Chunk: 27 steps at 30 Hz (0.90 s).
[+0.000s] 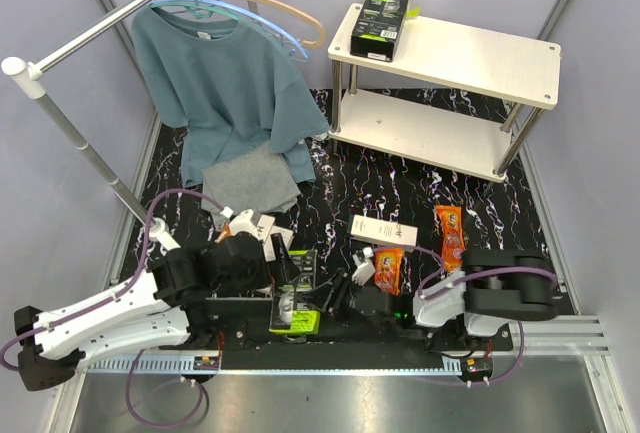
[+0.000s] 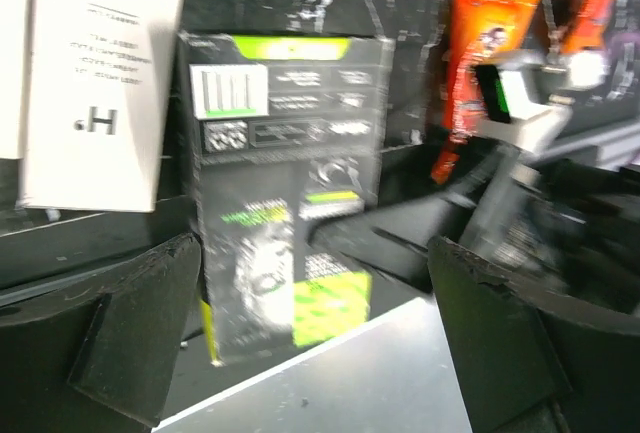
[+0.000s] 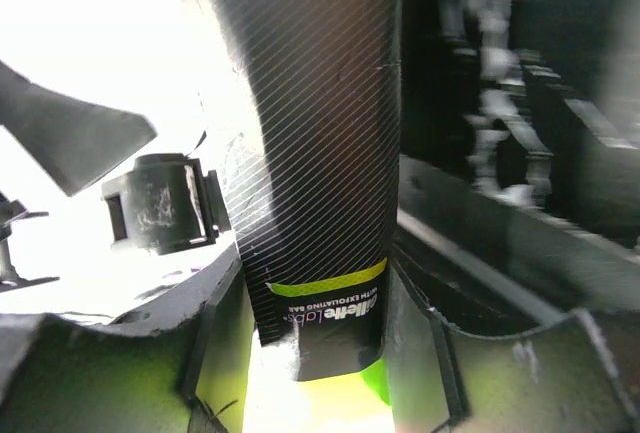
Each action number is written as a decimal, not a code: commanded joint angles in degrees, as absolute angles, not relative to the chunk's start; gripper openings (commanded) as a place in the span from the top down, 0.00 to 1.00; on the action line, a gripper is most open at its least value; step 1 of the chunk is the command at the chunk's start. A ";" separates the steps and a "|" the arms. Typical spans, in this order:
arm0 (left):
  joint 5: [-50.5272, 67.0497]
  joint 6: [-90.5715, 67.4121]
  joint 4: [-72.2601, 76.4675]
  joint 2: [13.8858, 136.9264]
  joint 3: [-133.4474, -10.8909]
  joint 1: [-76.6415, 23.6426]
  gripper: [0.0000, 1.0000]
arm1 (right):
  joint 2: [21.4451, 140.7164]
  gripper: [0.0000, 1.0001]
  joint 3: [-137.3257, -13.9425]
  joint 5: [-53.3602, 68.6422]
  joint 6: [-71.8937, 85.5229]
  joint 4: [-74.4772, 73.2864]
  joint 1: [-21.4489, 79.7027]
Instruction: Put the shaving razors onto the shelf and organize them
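Note:
A black-and-lime razor box is at the table's front, between my arms. My right gripper is shut on it; the right wrist view shows the striped box clamped between the fingers. My left gripper is open and empty just left of it, and its wrist view shows the box ahead of the jaws. Another black-and-lime box lies on the top board of the white shelf. Three white boxes and two orange blister packs lie on the black mat.
A clothes rail with hangers and a teal shirt stands at the back left. A folded grey cloth lies below it. The silver front rail runs along the near edge.

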<state>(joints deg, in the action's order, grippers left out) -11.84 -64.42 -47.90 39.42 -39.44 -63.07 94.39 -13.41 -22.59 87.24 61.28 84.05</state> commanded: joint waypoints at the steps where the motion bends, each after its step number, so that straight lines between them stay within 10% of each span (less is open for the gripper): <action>1: -16.26 -62.40 -51.59 39.46 -42.01 -63.11 0.01 | 80.00 0.66 -23.10 -21.79 78.15 40.03 84.55; 27: -7.14 -53.09 -21.99 14.06 -25.68 -63.02 0.01 | 43.77 0.63 -21.88 -24.44 62.76 20.48 84.64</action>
<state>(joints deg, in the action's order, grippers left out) -14.20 -55.48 -34.04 15.20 -29.02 -63.05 46.72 -19.77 -26.00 67.31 16.16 84.29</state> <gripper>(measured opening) 0.988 0.515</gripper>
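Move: The shelf's top board is roughly 42 cm ahead of the right hand, 26 cm to its right and 18 cm above; the black box on it is about 47 cm ahead and 13 cm right. Nearer by, an orange pack is some 6 cm ahead and 15 cm right, with a white box about 16 cm ahead and 14 cm right. From the left hand, the gripped razor box is some 6 cm back, 3 cm right and 8 cm below. The right hand lifts the gripped razor box some 13 cm, shifting 5 cm right; the open left hand rises 5 cm. ##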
